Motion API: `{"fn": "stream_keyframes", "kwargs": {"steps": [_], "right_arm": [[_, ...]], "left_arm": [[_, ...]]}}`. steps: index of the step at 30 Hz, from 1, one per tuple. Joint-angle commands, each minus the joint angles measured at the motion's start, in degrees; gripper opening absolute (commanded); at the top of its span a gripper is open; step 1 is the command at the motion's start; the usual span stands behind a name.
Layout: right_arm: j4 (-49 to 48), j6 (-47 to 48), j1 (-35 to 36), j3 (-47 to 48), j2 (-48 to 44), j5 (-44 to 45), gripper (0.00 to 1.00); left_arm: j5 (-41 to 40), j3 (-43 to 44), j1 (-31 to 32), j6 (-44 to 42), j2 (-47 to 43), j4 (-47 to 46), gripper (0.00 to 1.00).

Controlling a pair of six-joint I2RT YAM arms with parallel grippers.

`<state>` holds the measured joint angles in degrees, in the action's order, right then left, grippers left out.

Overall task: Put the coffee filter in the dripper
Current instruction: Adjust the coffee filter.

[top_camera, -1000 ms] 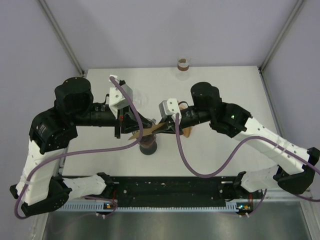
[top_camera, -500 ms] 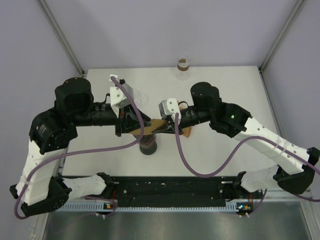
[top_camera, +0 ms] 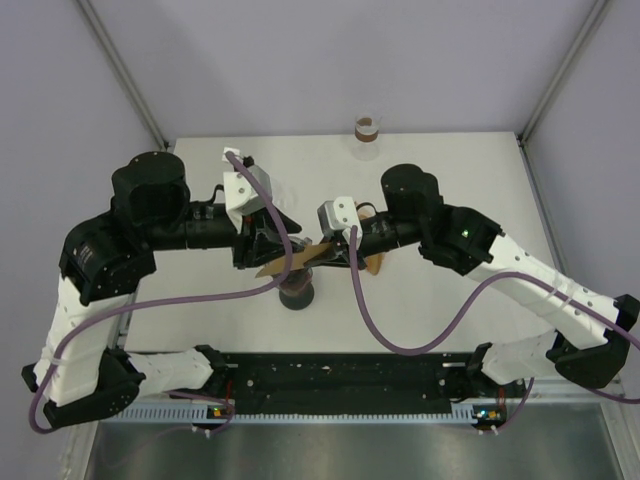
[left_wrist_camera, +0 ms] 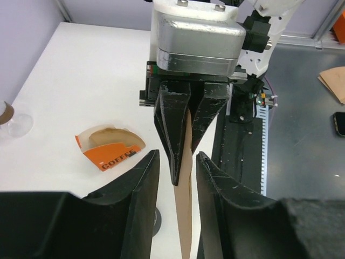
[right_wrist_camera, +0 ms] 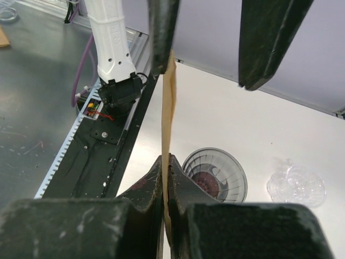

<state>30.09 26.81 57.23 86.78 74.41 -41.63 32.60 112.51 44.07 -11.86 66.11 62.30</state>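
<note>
A flat brown coffee filter point(top_camera: 290, 262) hangs in the air above the dripper point(top_camera: 297, 292), a clear ribbed cone near the table's front middle. My right gripper point(right_wrist_camera: 165, 159) is shut on one edge of the filter point(right_wrist_camera: 168, 113), with the dripper point(right_wrist_camera: 215, 175) just below and beside it. My left gripper point(left_wrist_camera: 177, 156) is open. Its fingers point(left_wrist_camera: 141, 178) stand on either side of the filter point(left_wrist_camera: 185, 216), with a gap on both sides. Seen from above, the left gripper point(top_camera: 275, 245) and the right gripper point(top_camera: 325, 250) face each other tip to tip.
An orange box of coffee filters point(left_wrist_camera: 110, 147) lies on the white table behind the grippers, partly under the right arm point(top_camera: 372, 262). A clear glass point(top_camera: 368, 132) stands at the back edge. The black rail point(top_camera: 340, 375) runs along the near edge.
My left gripper's jaws have come apart and let go of the filter. The right gripper stays clamped on it, and the filter has hardly moved.
</note>
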Motion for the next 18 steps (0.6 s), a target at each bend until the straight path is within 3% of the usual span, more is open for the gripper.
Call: {"fn": "stream_keyframes", "kwargs": {"steps": [1, 6, 11, 18], "right_arm": [[-0.64, -0.70, 0.51, 2.16, -0.50, -0.39, 0.00], [-0.47, -0.70, 0.51, 2.25, -0.32, -0.30, 0.00], [-0.47, -0.70, 0.51, 2.34, -0.41, -0.65, 0.00], [-0.47, -0.97, 0.42, 2.16, -0.50, -0.73, 0.00]], "left_arm": [[4.12, 1.23, 0.49, -1.24, 0.43, 1.94, 0.41], [5.46, 1.05, 0.49, -1.59, 0.43, 2.73, 0.42], [3.08, 2.01, 0.57, 0.08, 0.69, 1.24, 0.10], [1.77, 1.75, 0.49, 1.31, 1.04, 0.63, 0.00]]}}
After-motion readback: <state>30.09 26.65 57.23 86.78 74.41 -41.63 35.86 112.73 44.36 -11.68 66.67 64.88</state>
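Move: The coffee filter stands edge-up in the right fingers, its middle about 5 cm below the left hand and 2 cm back, with its upper edge already between the open left fingers, nearer the back one. The dripper on its server is some 8 cm ahead of the left hand, 2 cm left and 28 cm lower; the coffee bag lies about 20 cm ahead, 10 cm right and 38 cm down. From the right hand, the filter's middle is about 4 cm left, 1 cm back and 2 cm up. The left fingers close from part open to shut and pinch the filter's upper edge, after the left hand has eased about 1 cm back and 1 cm down over the paper, yawing a few degrees clockwise; it then stays there while they shut. The right hand stays put and keeps its pinch on the filter. ##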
